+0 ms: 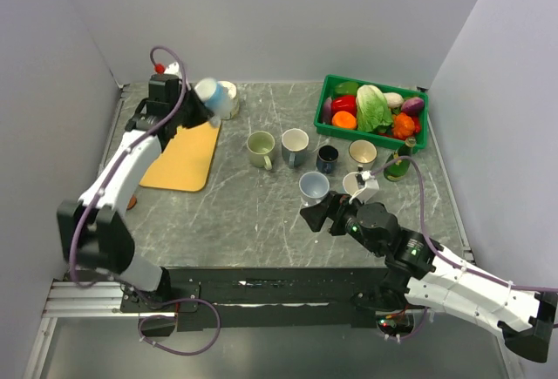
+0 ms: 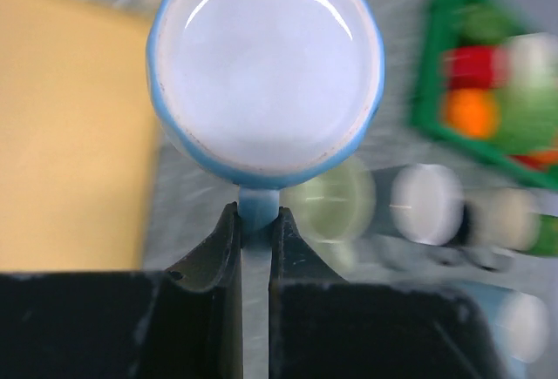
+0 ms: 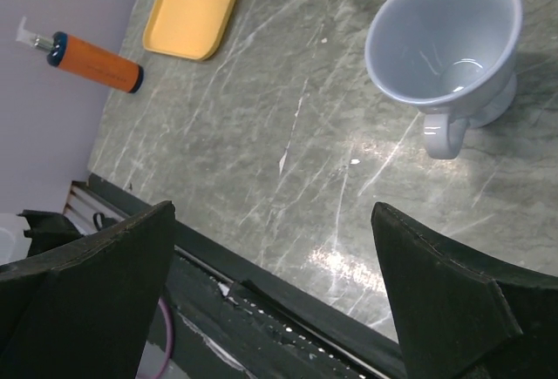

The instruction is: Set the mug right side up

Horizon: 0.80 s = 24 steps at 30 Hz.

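My left gripper [image 1: 193,109] is shut on the handle of a blue-rimmed mug [image 1: 209,94], holding it in the air over the far end of the yellow board [image 1: 183,157]. In the left wrist view both fingers pinch the blue handle at the gripper [image 2: 258,213], and the mug [image 2: 266,65] turns a pale round face toward the camera; the view is blurred. The mug hangs tilted on its side. My right gripper [image 1: 316,215] stands open near the table's front, nothing between its fingers [image 3: 96,266], short of a pale blue cup [image 3: 445,43].
Several upright cups stand mid-table, among them a green one [image 1: 260,148] and a grey one [image 1: 295,146]. A green basket [image 1: 331,83] of vegetables sits far right, a small green bottle [image 1: 397,167] near it. A white container [image 1: 230,100] stands behind the held mug. An orange bottle stands left.
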Each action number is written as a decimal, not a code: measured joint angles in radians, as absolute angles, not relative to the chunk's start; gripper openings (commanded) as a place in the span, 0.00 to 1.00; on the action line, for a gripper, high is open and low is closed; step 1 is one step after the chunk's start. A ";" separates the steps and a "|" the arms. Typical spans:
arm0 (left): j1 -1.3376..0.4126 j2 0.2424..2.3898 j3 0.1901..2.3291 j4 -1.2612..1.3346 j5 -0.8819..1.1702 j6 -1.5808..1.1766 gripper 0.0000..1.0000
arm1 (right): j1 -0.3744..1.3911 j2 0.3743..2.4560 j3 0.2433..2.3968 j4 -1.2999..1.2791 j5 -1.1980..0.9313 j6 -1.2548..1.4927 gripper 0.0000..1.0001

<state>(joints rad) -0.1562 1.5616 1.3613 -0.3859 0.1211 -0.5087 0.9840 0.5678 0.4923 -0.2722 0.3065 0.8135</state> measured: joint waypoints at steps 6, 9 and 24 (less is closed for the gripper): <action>-0.313 1.285 1.267 -0.150 0.252 -0.655 0.01 | 0.984 0.568 0.529 -0.265 0.266 0.805 1.00; -0.355 1.152 1.155 -0.012 0.344 -0.754 0.01 | 0.984 0.581 0.551 -0.249 0.231 0.783 1.00; -0.605 1.050 1.060 0.342 0.473 -1.047 0.01 | 0.984 0.614 0.691 -0.022 -0.005 0.620 1.00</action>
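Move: The left hand already holds the blue-and-white mug by its handle; the right gripper it is bringing it towards is about 27 cm back, 31 cm right and 4 lower. On the table some 16 cm below, the green mug is about 15 cm right and 2 back, the grey mug 25 right and 1 back. From the empty right hand, the held mug is roughly 32 cm ahead, 29 left and 5 above; the pale blue mug is 13 straight ahead, 12 below. Left swings the held mug up, back and rightward nearly 40 cm, rolling; open right hand rises about 14 cm. ##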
